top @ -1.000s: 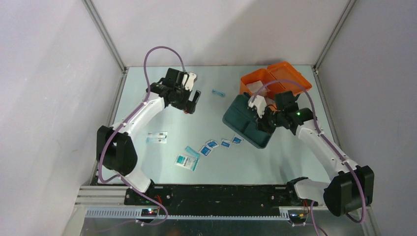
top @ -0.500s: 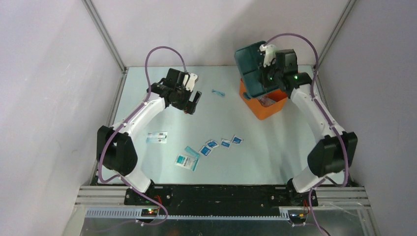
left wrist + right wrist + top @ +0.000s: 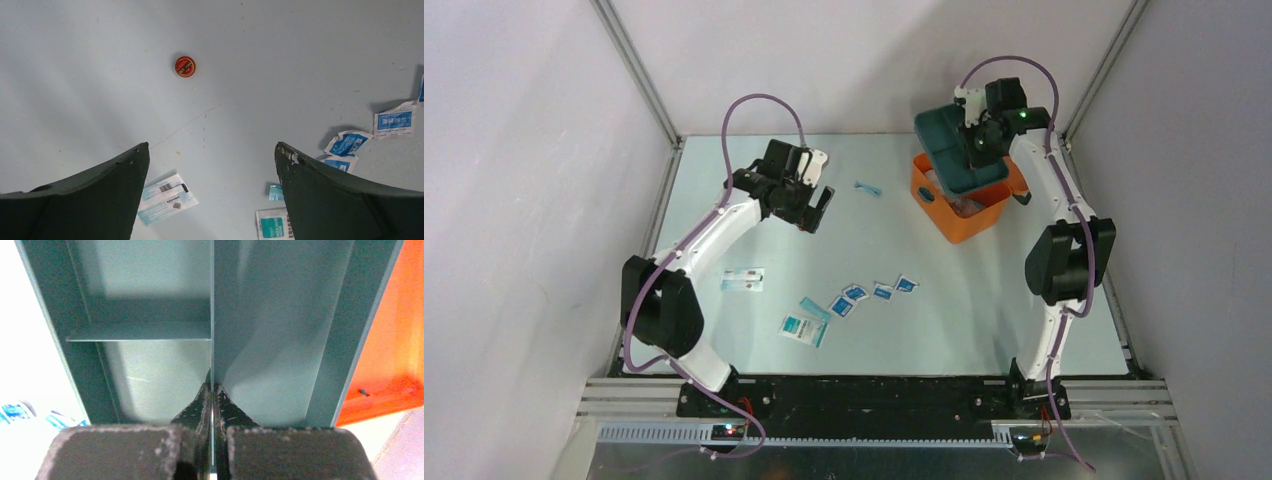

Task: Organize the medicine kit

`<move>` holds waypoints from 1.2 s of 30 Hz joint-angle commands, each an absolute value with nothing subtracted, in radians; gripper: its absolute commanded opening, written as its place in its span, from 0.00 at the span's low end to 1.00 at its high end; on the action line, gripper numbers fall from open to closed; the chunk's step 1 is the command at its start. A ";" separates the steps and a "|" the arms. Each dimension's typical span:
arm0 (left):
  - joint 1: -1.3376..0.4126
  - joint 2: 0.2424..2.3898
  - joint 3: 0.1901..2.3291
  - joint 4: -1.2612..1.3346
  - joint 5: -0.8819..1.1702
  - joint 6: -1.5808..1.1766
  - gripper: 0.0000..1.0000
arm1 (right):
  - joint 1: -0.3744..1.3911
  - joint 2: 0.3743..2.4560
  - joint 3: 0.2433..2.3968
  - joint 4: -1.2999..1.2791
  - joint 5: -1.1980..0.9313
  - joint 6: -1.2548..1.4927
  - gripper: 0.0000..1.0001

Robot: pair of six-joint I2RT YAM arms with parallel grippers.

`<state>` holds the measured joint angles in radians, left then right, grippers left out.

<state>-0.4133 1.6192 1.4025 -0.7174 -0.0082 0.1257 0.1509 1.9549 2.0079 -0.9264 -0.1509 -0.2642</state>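
Observation:
The orange case of the medicine kit (image 3: 964,218) stands open at the back right of the table. My right gripper (image 3: 980,130) is shut on the centre divider of the dark teal tray insert (image 3: 959,150) and holds it just above the case. In the right wrist view the tray (image 3: 150,300) fills the frame, with the orange case (image 3: 395,340) at the right. My left gripper (image 3: 817,208) is open and empty above the table's back left. A small red round tin (image 3: 185,66) lies below it.
Several blue-white sachets (image 3: 856,294) and a teal-white packet (image 3: 804,329) lie mid-table. A clear packet (image 3: 743,280) lies left of them and a small blue item (image 3: 869,187) lies between the grippers. Metal frame posts edge the table.
My right gripper carried the teal tray from the table up and back, and now holds it over the orange case. The left arm has barely moved.

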 commanded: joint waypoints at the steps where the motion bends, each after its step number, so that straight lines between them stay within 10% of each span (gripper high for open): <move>1: -0.422 1.602 1.407 -0.690 -0.037 0.152 1.00 | 0.125 1.983 2.058 -1.029 -0.188 -0.346 0.00; 36: -0.423 1.610 1.406 -0.689 -0.061 0.168 1.00 | 0.121 2.076 2.011 -1.038 -0.095 -0.423 0.00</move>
<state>-0.4164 1.6192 1.4025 -0.7170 -0.0498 0.1425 0.1162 2.0979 2.0106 -1.0378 -0.1295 -0.4019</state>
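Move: The orange box that the right hand is bringing the green tray to has its middle almost directly under that hand, about 14 cm below, 1 cm ahead and 1 cm to the right. The box's open lid is about 10 cm to the hand's right, 4 cm farther out; the nearest wipe packet lies 14 cm back and 9 cm left, the blue bundle 14 cm left and 4 cm ahead. From the left hand, the box is some 22 cm right and 9 cm ahead. The right hand, fingers still shut on the tray's middle divider, lowers the tray about 8 cm towards the open mouth of the orange box, easing some 3 cm to the right and, early on, slightly back. The wrist tips the fingers some 12 degrees closer to straight down, mostly in the first third, and lets its left side dip a little near the end, with the pinch on the divider kept throughout. ##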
